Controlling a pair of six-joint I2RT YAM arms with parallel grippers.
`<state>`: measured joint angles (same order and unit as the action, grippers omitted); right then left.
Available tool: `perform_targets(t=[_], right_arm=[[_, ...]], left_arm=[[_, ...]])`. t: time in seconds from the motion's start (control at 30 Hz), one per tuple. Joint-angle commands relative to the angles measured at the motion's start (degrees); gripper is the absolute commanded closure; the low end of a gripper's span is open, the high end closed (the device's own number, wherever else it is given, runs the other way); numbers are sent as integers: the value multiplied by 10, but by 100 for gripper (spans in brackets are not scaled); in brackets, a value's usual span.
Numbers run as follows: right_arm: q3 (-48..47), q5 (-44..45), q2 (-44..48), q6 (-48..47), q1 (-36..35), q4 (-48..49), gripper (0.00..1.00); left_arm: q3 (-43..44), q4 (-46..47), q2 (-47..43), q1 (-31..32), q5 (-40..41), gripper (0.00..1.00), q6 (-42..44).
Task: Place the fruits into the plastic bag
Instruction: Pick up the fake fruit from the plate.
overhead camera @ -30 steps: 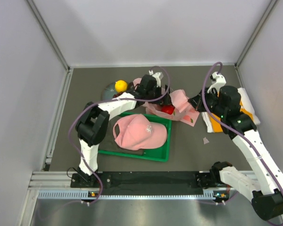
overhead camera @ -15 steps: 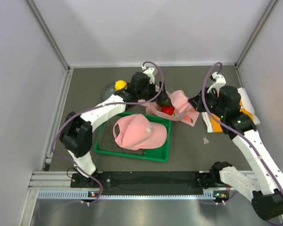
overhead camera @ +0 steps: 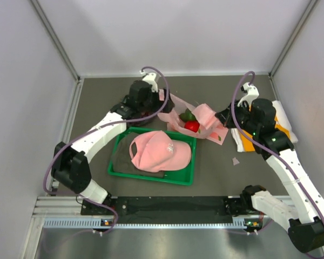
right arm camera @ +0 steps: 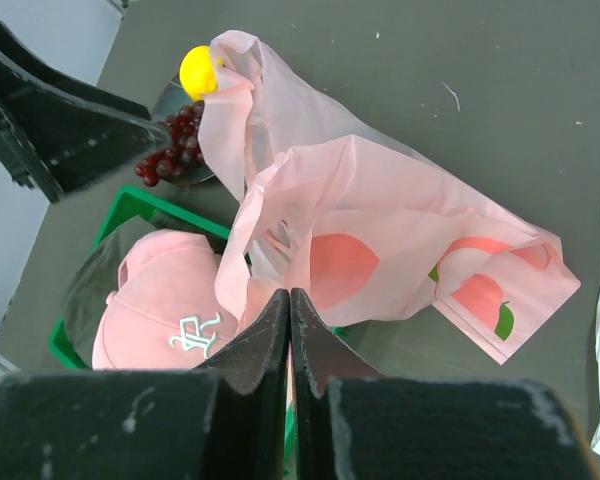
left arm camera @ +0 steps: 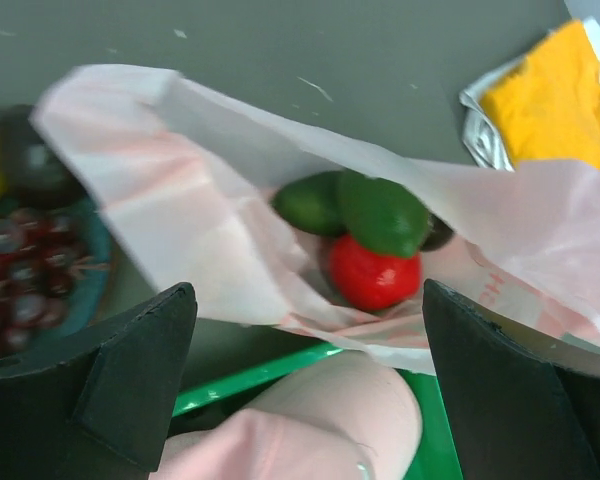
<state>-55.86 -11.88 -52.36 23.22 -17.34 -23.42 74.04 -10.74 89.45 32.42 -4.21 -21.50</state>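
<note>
The plastic bag [overhead camera: 204,120] lies open beside the green tray, pink with peach prints. Inside it sit a red fruit [left arm camera: 375,272] and two green avocados [left arm camera: 380,212]. My right gripper [right arm camera: 288,296] is shut on the bag's right edge and holds the mouth up. My left gripper [left arm camera: 307,300] hangs open and empty to the left of the bag, facing its mouth. Dark red grapes [right arm camera: 175,145], a yellow citrus [right arm camera: 198,70] and a dark round fruit [left arm camera: 30,160] stay on a dish to the left of the bag. In the top view the left arm hides that dish.
A green tray [overhead camera: 186,177] holds a pink cap [overhead camera: 159,151] just in front of the bag. An orange cloth [overhead camera: 247,141] on white fabric lies at the right wall, under the right arm. Grey walls close in the left, back and right sides.
My left arm has drawn back to the left, away from the bag's mouth, jaws open throughout. The avocados in the bag now show. The right gripper has kept still.
</note>
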Motion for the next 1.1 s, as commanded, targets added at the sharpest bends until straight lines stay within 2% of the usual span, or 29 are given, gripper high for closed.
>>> perform_targets(t=[0.0, 0.3, 0.4, 0.67, 1.07], right_arm=[[0, -1, 9, 3, 3, 29, 100], [3, 1, 7, 2, 3, 29, 100], [2, 5, 7, 2, 4, 28, 100], [4, 5, 7, 2, 4, 27, 100], [7, 5, 7, 1, 4, 27, 100]], left_arm=[[-31, 3, -44, -64, -26, 1, -4], [-61, -15, -69, -163, -25, 1, -6], [-56, -20, -68, -175, -19, 1, 5], [-22, -80, -17, -177, 82, 1, 66], [16, -85, 64, -175, 74, 1, 112]])
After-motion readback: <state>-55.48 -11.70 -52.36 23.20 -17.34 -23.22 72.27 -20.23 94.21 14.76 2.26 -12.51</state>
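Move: The yellow fruit on the plate lies about 18 cm to the left of the open left hand, 8 cm ahead and 17 cm below. The dark fruit sits 7 cm to the yellow one's right, and the grapes some 8 cm nearer. The bag's middle is about 12 cm right of this hand and 4 cm back. From the right hand the yellow fruit is roughly 42 cm left, 14 cm ahead and 22 cm below. Wide open, the left hand swings about 16 cm left from the bag over the plate, then sinks some 8 cm. ##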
